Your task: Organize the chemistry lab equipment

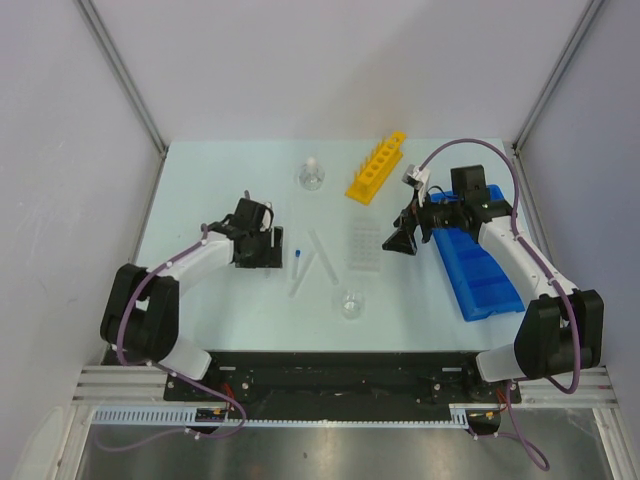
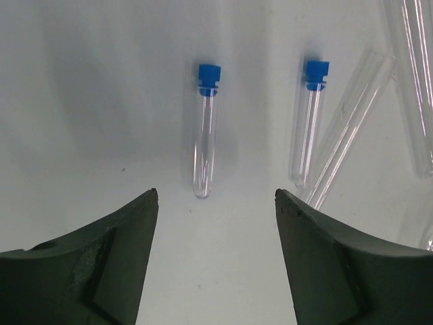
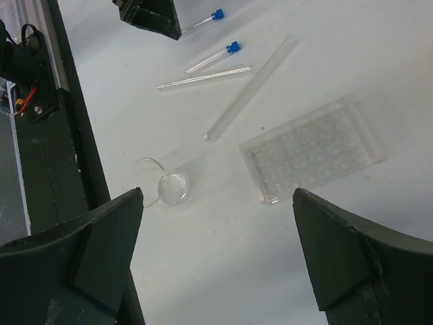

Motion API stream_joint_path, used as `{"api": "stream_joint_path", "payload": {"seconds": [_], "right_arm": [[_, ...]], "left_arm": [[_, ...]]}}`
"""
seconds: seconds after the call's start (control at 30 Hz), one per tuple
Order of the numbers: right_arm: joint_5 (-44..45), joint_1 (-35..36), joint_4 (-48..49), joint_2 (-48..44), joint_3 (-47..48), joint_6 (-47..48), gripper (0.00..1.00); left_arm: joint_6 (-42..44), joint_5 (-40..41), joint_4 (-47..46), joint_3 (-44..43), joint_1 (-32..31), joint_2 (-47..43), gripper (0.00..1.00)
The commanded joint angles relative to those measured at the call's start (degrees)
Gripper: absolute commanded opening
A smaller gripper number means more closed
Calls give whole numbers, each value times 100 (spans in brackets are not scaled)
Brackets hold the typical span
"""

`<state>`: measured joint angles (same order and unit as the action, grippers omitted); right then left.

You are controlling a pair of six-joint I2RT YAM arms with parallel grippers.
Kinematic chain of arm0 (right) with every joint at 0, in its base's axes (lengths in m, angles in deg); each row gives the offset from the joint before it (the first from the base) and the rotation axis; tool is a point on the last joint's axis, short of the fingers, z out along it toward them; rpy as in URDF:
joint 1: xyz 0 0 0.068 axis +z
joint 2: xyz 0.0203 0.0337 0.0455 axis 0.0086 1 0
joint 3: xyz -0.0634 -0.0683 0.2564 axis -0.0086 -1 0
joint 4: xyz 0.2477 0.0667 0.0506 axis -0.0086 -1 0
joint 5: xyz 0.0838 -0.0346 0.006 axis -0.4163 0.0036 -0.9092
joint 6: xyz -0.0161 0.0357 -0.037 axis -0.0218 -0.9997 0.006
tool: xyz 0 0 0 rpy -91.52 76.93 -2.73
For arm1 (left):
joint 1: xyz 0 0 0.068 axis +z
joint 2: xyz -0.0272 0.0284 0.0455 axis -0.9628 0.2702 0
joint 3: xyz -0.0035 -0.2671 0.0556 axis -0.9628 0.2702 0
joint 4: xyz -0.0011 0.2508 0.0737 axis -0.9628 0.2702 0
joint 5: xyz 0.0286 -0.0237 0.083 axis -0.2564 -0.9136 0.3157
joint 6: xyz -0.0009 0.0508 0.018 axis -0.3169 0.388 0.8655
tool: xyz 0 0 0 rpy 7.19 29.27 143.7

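Two thin blue-capped tubes lie flat on the white table just ahead of my left gripper, which is open and holds nothing. Beside them lie longer uncapped clear tubes. My right gripper hangs open and empty above the table, between the blue bin and the clear tray. In the top view the yellow tube rack and the flask with a white stopper stand at the back. The blue bin lies on the right, partly under the right arm.
The two long clear tubes lie at an angle to each other between the grippers. The beaker stands near the table's front edge. Grey walls close in the left, right and back sides of the table.
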<state>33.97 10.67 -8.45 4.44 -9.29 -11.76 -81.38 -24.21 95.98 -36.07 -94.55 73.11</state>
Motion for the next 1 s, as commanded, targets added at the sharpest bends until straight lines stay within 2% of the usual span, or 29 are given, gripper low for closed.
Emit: {"api": "stream_joint_path", "payload": {"seconds": [0.0, 0.07, 0.53, 0.8, 0.97], "right_arm": [[-149, -33, 213, -112, -15, -69, 98], [-158, -42, 222, -121, -15, -77, 98], [-228, -59, 275, -173, -24, -165, 98], [-263, -60, 275, -218, -24, -174, 98], [-254, 2, 257, -340, -15, 18, 99]], "left_arm": [[108, 290, 50, -434, 19, 436, 70], [117, 396, 165, -601, 19, 717, 63], [73, 405, 112, -708, -86, 1307, 41], [-15, 493, 34, -532, -192, 1246, 26], [-50, 564, -107, -338, -192, 755, 15]]}}
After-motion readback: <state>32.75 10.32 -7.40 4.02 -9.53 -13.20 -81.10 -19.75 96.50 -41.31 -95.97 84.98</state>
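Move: From the left gripper, the blue-capped tube it goes for has its middle about 3 cm ahead, level sideways and some 4 cm below. At that same depth, the second capped tube lies about 2 cm ahead and 7 cm right, the open tube 9 cm right and level fore and aft, the long tube 15 cm right and 4 cm ahead. From the right gripper the target is roughly 30 cm left, 2 cm ahead and 19 cm down. Bring the left gripper down about 4 cm onto the nearer blue-capped tube, easing it forward 1 to 2 cm early in the descent while the wrist tips slightly. Then hold it there at table level and keep narrowing the fingers from wide to nearly shut, so the tips come in on both sides of the glass near its rounded end and pinch it. ##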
